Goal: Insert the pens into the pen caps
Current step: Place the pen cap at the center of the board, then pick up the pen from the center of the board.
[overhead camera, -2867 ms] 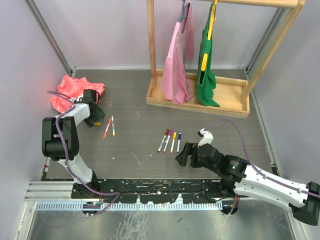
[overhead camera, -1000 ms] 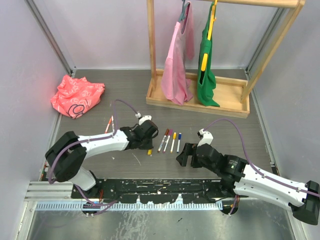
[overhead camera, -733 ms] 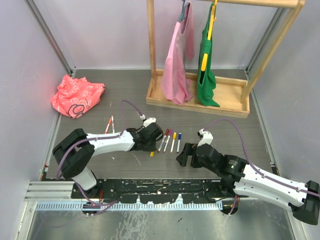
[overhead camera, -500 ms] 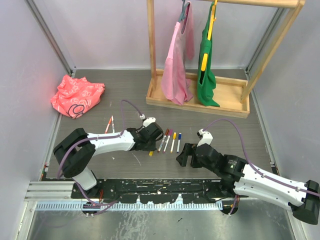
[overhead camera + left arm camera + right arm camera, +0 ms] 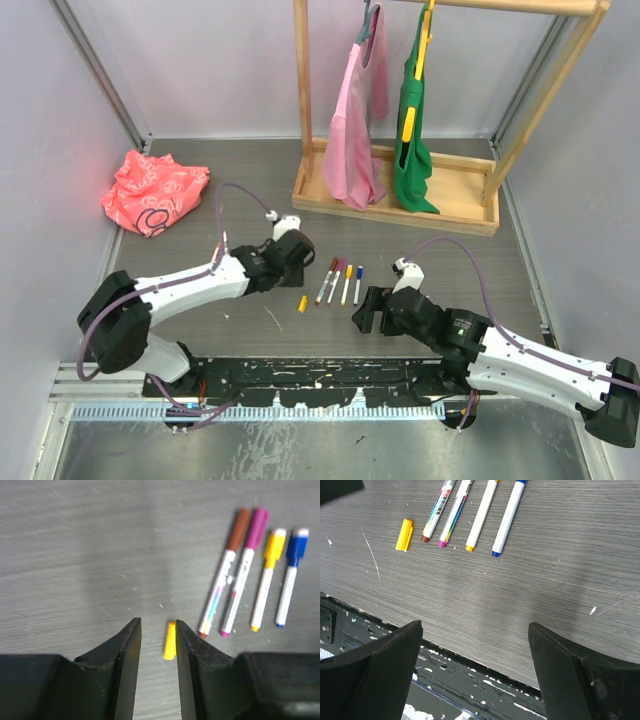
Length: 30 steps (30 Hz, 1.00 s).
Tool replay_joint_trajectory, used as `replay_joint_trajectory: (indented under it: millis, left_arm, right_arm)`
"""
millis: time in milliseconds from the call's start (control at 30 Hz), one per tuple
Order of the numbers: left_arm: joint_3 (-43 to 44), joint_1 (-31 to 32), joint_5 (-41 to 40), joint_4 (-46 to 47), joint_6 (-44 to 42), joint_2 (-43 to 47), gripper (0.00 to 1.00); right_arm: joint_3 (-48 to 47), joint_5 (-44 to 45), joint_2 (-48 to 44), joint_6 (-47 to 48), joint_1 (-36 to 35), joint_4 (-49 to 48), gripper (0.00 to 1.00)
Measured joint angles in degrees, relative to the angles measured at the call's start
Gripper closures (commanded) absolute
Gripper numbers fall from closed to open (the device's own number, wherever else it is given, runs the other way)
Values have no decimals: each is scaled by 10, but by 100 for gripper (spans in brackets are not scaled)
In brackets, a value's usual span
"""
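A loose yellow pen cap (image 5: 303, 303) lies flat on the table, just left of a row of capped pens. The brown pen (image 5: 327, 281), purple pen (image 5: 337, 280), yellow pen (image 5: 347, 284) and blue pen (image 5: 358, 284) lie side by side. My left gripper (image 5: 293, 262) hovers just behind the cap, its jaws a narrow gap apart and empty. In the left wrist view the cap (image 5: 170, 640) lies on the table beyond the left gripper (image 5: 157, 624). My right gripper (image 5: 362, 312) stands wide open just near of the pens. The right wrist view shows the right gripper (image 5: 475, 627) empty, the cap (image 5: 404, 534) at upper left.
A wooden clothes rack (image 5: 395, 205) with a pink garment (image 5: 352, 140) and a green one (image 5: 412, 150) stands at the back right. A crumpled red bag (image 5: 152, 190) lies at the far left. A black strip (image 5: 470, 680) runs along the table's near edge.
My left gripper carried the yellow cap from the far left to beside the pens. It has let the cap go, opened a little and drawn back. The right arm has not moved.
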<state>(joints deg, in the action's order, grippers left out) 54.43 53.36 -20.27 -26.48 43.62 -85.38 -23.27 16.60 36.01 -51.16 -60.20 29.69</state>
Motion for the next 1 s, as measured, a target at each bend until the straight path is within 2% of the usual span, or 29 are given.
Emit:
replay_joint_trajectory:
  millis: [100,267,400,667,1000]
  left_arm:
    - [1,-44,-5,-11,-23,30,66]
    - [-13,-181,-10,-17,-59,72,64]
    - [-28,-254,-11,-19,-89,80,63]
    - [-31,-332,3,-13,-129,20,63]
    - [3,-380,21,-1,-163,-72,63]
  right_arm:
    - [0,0,0,0,0,-1,8]
    - [0,0,-6,0,0,-1,8]
    - [0,0,-13,0,0,-1,9]
    - [0,-4,-10,0,0,-1,8]
    - [0,-7,-25,0,0,2,8]
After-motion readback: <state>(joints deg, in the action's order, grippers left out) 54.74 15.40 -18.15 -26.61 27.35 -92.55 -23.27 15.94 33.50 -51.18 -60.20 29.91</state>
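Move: The white pen with the orange tip lies about 23 cm to the left hand's left and 14 cm ahead, 6 cm lower; the orange pen is some 4 cm to the left of it. The yellow cap is just 2 cm back and 2 cm right of the left hand, and the brown marker 9 cm right, 5 cm ahead. From the right hand the white pen lies about 45 cm left, 19 cm ahead. Left hand, fingers slightly open, arcs some 20 cm left and 10 cm forward, rising then sinking towards the white pen. ##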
